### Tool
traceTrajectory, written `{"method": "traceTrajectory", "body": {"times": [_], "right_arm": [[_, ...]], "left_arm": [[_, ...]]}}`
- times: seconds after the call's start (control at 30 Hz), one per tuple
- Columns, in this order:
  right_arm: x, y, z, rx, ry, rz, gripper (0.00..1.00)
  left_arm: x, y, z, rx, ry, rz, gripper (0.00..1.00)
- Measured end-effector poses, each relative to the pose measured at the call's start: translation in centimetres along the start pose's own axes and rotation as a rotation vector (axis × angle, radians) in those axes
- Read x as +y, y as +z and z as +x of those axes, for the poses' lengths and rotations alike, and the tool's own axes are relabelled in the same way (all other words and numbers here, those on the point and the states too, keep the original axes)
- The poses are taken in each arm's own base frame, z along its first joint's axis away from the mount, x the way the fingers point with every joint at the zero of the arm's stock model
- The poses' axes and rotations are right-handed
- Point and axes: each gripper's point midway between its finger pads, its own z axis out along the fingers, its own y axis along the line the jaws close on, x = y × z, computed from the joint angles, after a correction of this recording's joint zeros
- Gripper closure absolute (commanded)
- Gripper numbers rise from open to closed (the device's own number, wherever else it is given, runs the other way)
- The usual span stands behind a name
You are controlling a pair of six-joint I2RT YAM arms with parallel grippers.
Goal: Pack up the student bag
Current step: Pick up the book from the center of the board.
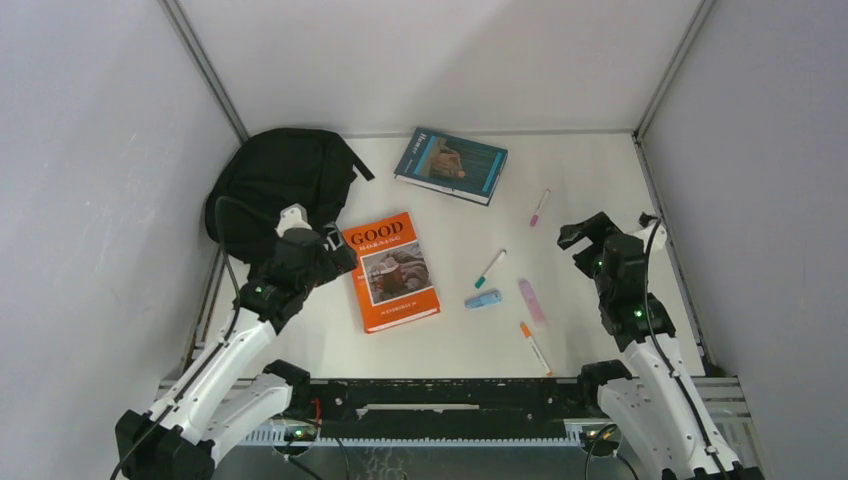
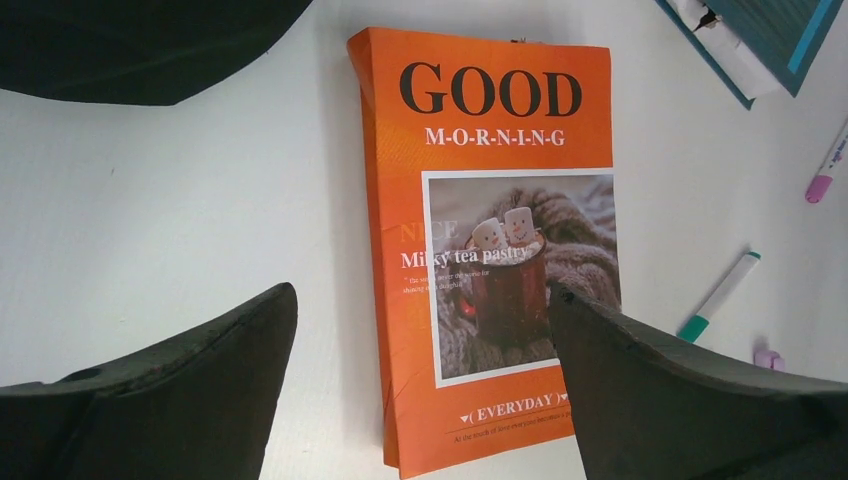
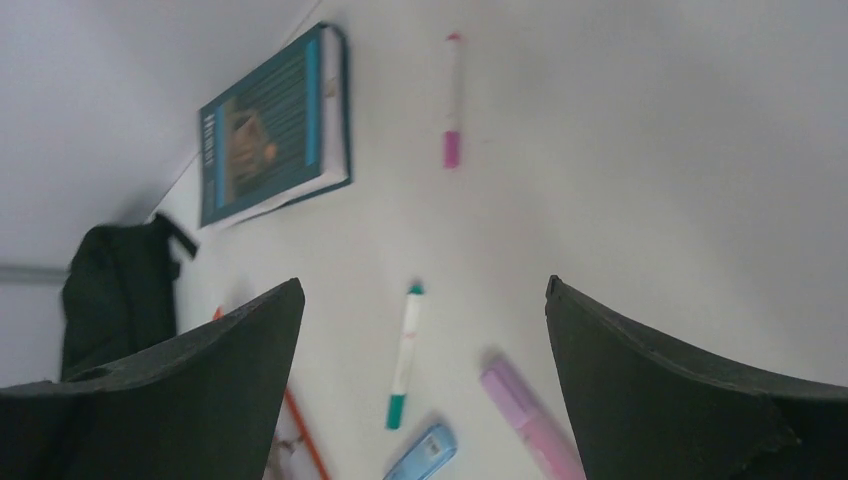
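Observation:
The student bag [image 1: 280, 185], a black rounded backpack, lies at the table's back left; it also shows in the left wrist view [image 2: 150, 50] and the right wrist view [image 3: 115, 290]. An orange "Good Morning" book [image 1: 392, 270] lies flat just right of it. My left gripper [image 1: 332, 250] hovers open over that book's left edge [image 2: 490, 250], holding nothing. My right gripper [image 1: 585, 235] hangs open and empty above the right side of the table, looking down on a green-capped pen [image 3: 405, 355].
A teal book [image 1: 450, 165] lies at the back centre. Loose on the table are a pink-capped pen [image 1: 540, 207], the green-capped pen [image 1: 490, 268], a blue eraser-like piece [image 1: 483, 298], a purple highlighter [image 1: 531, 300] and an orange pen [image 1: 534, 347]. Grey walls close both sides.

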Motion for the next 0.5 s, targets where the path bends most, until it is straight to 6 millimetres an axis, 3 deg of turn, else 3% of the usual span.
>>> {"method": "traceTrajectory", "body": {"times": [0.2, 0.33, 0.5], "right_arm": [[2.8, 0.6, 2.6, 0.129, -0.016, -0.122, 0.01], [3.9, 0.9, 5.9, 0.231, -0.076, -0.143, 0.01], [5.7, 0.5, 9.5, 0.316, -0.149, -0.197, 0.01]], "left_arm": [[-1.0, 0.9, 1.1, 0.059, 0.007, 0.038, 0.00], [-2.2, 1.2, 1.7, 0.090, 0.006, 0.092, 0.00], [-2.2, 1.5, 3.0, 0.122, 0.005, 0.112, 0.00]]}}
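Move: The orange book lies about 8 cm to the left hand's right, 3 cm ahead and 13 cm below; the backpack is some 19 cm ahead and 16 cm left of that hand. From the right hand the book lies about 37 cm left, 3 cm ahead and 16 cm below. On its way, the teal marker is roughly 16 cm left and 3 ahead of the right hand, the blue highlighter 18 left and 4 back, the pink highlighter 7 left and 5 back. Leftward, the right hand sweeps about 10 cm above the loose pens towards the orange book, sinking some 4 cm from early on and turning roughly 20 degrees counter-clockwise. The left hand eases about 3 cm right and 2 cm down towards the same book, turning slightly clockwise. Both grippers stay wide open and touch nothing yet. ##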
